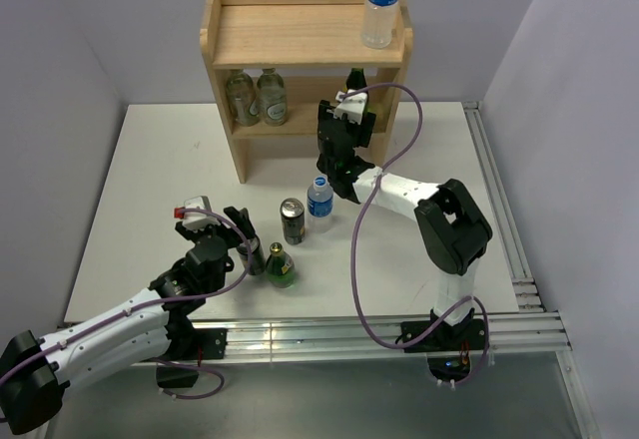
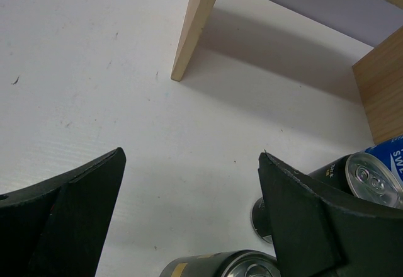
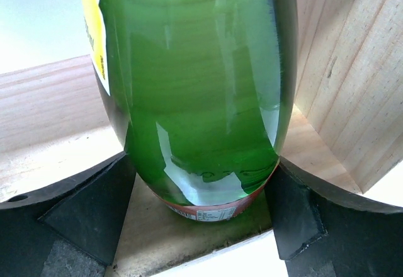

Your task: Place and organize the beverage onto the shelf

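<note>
A green glass bottle (image 3: 201, 94) stands on the lower board of the wooden shelf (image 1: 300, 35), at its right end. My right gripper (image 3: 200, 160) is open round its base, one finger on each side. In the top view the right gripper (image 1: 349, 110) reaches into the lower tier and the green bottle (image 1: 356, 80) shows only its neck. One water bottle (image 1: 383, 0) stands on the top tier. A dark can (image 1: 292, 220), a second water bottle (image 1: 319, 203) and another green bottle (image 1: 282, 266) stand on the table. My left gripper (image 2: 192, 154) is open, holding nothing.
Two glass bottles (image 1: 256, 98) stand at the left of the lower tier. A shelf leg (image 2: 195, 25) rises ahead of the left gripper. Close below its jaws lies a dark can (image 2: 220, 265); another can (image 2: 365, 176) is at its right. Metal rails (image 1: 504, 210) edge the table.
</note>
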`<state>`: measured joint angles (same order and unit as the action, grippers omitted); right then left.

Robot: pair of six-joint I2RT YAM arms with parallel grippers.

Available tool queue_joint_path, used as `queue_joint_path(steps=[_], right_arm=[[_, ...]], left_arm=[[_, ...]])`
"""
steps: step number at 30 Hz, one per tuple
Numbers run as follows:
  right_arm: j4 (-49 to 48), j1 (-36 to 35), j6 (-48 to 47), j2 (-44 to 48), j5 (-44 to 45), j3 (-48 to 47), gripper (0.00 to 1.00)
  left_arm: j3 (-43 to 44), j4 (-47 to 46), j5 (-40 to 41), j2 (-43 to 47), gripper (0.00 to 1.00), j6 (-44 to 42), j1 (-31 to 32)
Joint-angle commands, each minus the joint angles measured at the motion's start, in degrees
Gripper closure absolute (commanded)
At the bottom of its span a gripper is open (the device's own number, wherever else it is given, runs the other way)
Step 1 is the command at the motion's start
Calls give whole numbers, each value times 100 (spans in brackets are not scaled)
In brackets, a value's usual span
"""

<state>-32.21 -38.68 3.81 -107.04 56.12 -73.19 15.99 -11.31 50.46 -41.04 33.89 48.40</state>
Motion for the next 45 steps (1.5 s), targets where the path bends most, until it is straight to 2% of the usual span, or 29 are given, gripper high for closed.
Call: queue_joint_path(steps=[1, 8, 25, 33, 45], right_arm=[[1066, -105, 462, -168, 223, 252, 13], [1585, -96, 1033, 131, 383, 498, 13], [1717, -404, 1438, 816, 285, 1412, 13], [1858, -808, 1631, 1475, 514, 1817, 13], [3079, -1722, 2632, 2899, 1357, 2458, 13]], left_arm=[[71, -82, 69, 52, 6, 39, -24], [80, -73, 61, 78, 6, 48, -15], [89, -73, 61, 34, 6, 48, -24], [97, -82, 43, 34, 6, 39, -24], [97, -47, 17, 34, 6, 65, -33]])
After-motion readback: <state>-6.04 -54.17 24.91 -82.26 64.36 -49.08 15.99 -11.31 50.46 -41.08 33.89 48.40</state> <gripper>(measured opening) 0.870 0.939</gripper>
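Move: The right hand's open fingers still straddle the green bottle just put on the lower shelf, its middle about 3 cm ahead and 3 cm above. The water bottle on the table lies some 11 cm back, 8 cm to the left and 13 cm down. The black can stands about 5 cm nearer the robot and 6 cm to the left of the water bottle. From the left hand, the water bottle is roughly 11 cm ahead, 23 cm right and 5 cm lower. Back towards the robot, slowly and level at first, the right hand slides its open fingers off the green bottle and out of the shelf. It then speeds up, dips about 7 cm and climbs 2 cm again, ending some 16 cm back, to the right of the water bottle and nearer to it. The fingers stay wide open and tip down about 10 degrees. ##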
